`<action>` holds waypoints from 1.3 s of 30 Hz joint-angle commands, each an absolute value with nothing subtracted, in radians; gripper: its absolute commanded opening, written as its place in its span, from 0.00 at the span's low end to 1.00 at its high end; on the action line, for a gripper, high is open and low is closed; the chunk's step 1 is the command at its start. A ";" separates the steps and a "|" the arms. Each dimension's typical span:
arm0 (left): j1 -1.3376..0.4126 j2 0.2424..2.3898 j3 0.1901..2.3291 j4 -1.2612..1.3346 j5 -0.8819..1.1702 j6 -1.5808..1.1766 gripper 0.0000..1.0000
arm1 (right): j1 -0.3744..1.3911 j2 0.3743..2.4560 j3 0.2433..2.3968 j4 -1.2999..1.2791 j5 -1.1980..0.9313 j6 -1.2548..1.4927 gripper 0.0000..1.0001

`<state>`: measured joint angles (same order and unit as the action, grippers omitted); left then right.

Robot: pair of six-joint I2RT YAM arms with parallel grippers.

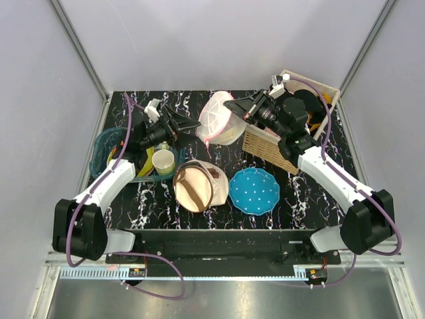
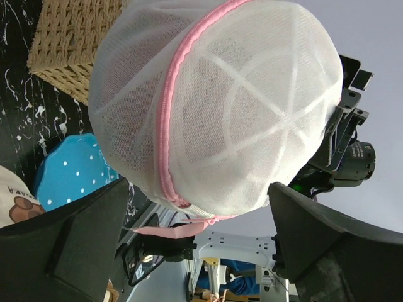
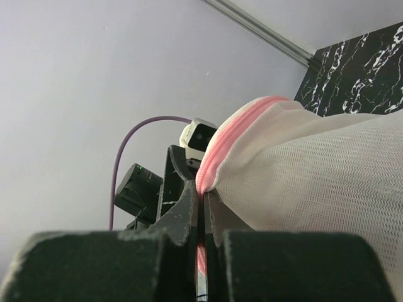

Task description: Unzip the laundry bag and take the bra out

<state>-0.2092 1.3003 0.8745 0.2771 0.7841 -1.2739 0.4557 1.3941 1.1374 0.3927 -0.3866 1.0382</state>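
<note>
The laundry bag [image 1: 218,118], a domed white mesh pouch with a pink zipper rim [image 2: 169,126], hangs tilted above the table's back middle. My right gripper [image 1: 232,105] is shut on the pink rim at the bag's upper right edge; in the right wrist view the fingertips [image 3: 189,204] pinch the pink zipper tape [image 3: 217,151]. My left gripper [image 1: 188,123] stands open just left of the bag, apart from it. In the left wrist view the bag [image 2: 252,107] fills the space beyond the spread fingers [image 2: 75,245], and a pink tab [image 2: 167,230] dangles below it. The bra is hidden.
A wicker basket [image 1: 267,150] sits under the right arm, with a white bin [image 1: 321,85] behind it. Near the front are a blue dotted plate [image 1: 254,191] and a beige canvas bag [image 1: 199,186]. A teal tray [image 1: 105,147] and a pale green cup [image 1: 163,161] lie at left.
</note>
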 commanded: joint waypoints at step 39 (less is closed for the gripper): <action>-0.227 1.235 1.080 -0.070 0.569 -1.085 0.00 | 0.426 1.341 1.268 -0.154 -0.226 0.757 0.73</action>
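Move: The laundry bag hangs from the right hand's shut fingers, its middle about 10 cm to the left hand's right, 3 cm ahead and 2 cm higher; its pink rim starts only some 3 cm ahead and 3 cm right of the open left fingers. From the right hand the laundry bag's middle is about 4 cm back, 3 cm left and 6 cm lower. The beige bag stands roughly 21 cm back, 4 cm right and 22 cm below the left hand. Forward, to the right and slightly up, some 3 cm in all, the open left hand eases onto the laundry bag's near rim, rolling about 15 degrees, and shuts on the pink zip edge; it then rolls back while drawing about 2 cm left. The right hand holds its pinch nearly still until then, sinks about 6 cm, drifting right, and spreads its fingers to let go. ##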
